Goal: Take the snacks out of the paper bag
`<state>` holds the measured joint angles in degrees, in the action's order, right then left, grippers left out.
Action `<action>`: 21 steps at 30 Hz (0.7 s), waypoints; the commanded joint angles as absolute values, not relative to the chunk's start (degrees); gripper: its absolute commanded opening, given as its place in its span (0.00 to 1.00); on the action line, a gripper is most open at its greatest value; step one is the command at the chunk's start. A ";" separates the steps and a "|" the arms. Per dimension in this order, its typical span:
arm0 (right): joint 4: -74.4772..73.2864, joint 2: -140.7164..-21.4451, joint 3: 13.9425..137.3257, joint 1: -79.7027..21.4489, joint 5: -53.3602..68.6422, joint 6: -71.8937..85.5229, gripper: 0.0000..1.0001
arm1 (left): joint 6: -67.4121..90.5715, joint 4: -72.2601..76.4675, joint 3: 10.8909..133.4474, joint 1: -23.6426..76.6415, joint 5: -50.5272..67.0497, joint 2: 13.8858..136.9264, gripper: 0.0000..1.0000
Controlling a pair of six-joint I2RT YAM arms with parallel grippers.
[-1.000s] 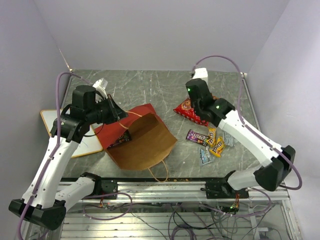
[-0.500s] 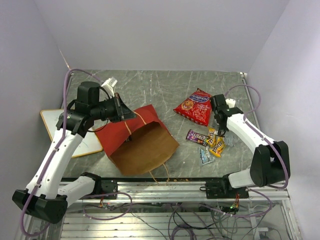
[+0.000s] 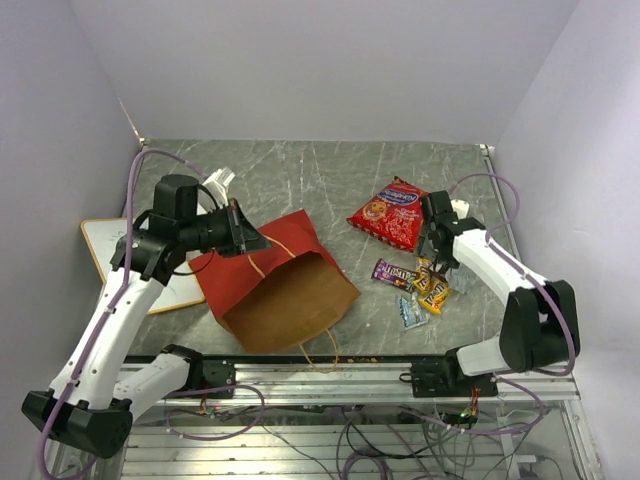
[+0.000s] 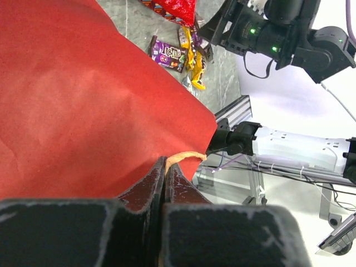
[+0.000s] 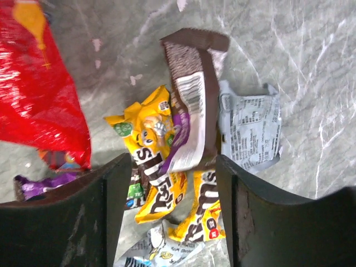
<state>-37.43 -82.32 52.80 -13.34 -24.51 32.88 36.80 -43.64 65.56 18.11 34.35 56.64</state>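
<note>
The paper bag [image 3: 285, 285], brown with red panels [image 4: 83, 100], lies tilted at the centre-left, mouth toward the near edge. My left gripper [image 3: 245, 240] [image 4: 166, 164] is shut on its thin tan handle [image 4: 186, 156] at the bag's upper rim. The red chip bag [image 3: 392, 213] [image 5: 33, 94] lies on the table at the right. Beside it is a pile of candy packets: purple [image 3: 393, 272], yellow [image 3: 432, 292] [image 5: 147, 130], pale blue [image 3: 410, 313] [image 5: 250, 128] and brown [image 5: 192, 83]. My right gripper [image 3: 437, 265] [image 5: 172, 167] hangs open just above the pile, holding nothing.
A wood-framed whiteboard [image 3: 110, 245] lies at the left under my left arm. The bag's other handle loop [image 3: 318, 345] reaches the aluminium rail [image 3: 330, 375] at the near edge. Walls close in the back and both sides.
The right arm swung from over the chip bag to over the candy pile, and its jaws have opened. The left arm kept its hold and shifted the bag slightly.
</note>
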 commanded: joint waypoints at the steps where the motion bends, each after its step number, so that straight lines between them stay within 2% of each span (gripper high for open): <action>1: -37.67 -76.31 55.16 -13.10 -21.40 30.83 0.65 | 35.85 -44.72 66.23 18.08 34.63 55.30 0.07; 4: -36.31 -72.46 56.97 -13.09 -15.61 25.58 0.72 | 36.01 -44.94 66.19 18.09 33.89 54.81 0.07; 11: -23.12 -62.33 53.91 -15.84 9.62 15.55 0.76 | 35.91 -46.21 66.99 18.03 32.04 54.23 0.07; 14: -14.33 -58.54 49.96 -22.94 16.86 11.60 0.76 | 35.93 -46.98 67.51 18.03 30.57 54.23 0.07; 21: -0.75 -58.47 47.78 -42.97 16.62 3.84 0.77 | 36.11 -48.51 67.15 18.02 27.41 53.27 0.07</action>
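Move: The paper bag, whose handle the left hand already grips, has its middle about 35 cm to the right hand's left and 5 cm back, some 3 cm higher. A dark packet lies just under the right fingers, about 2 cm ahead; the red snack bag is 11 cm ahead and 11 cm left, the purple packet 10 cm left and 3 cm back. From the left hand, the paper bag's middle is roughly 13 cm below and 5 cm back, neither left nor right. The right hand comes away from the dark packet it has already let loose, its fingers spreading wider, first rising steeply and then sweeping fast to its left over the table towards the paper bag, about 22 cm left and 16 cm up in all, and drawing back a little at the end. On the way the wrist turns some 60 degrees counter-clockwise and tips up so that the open fingers swing round to the bag, while the left hand stays almost in place, shut on the bag's handle. ##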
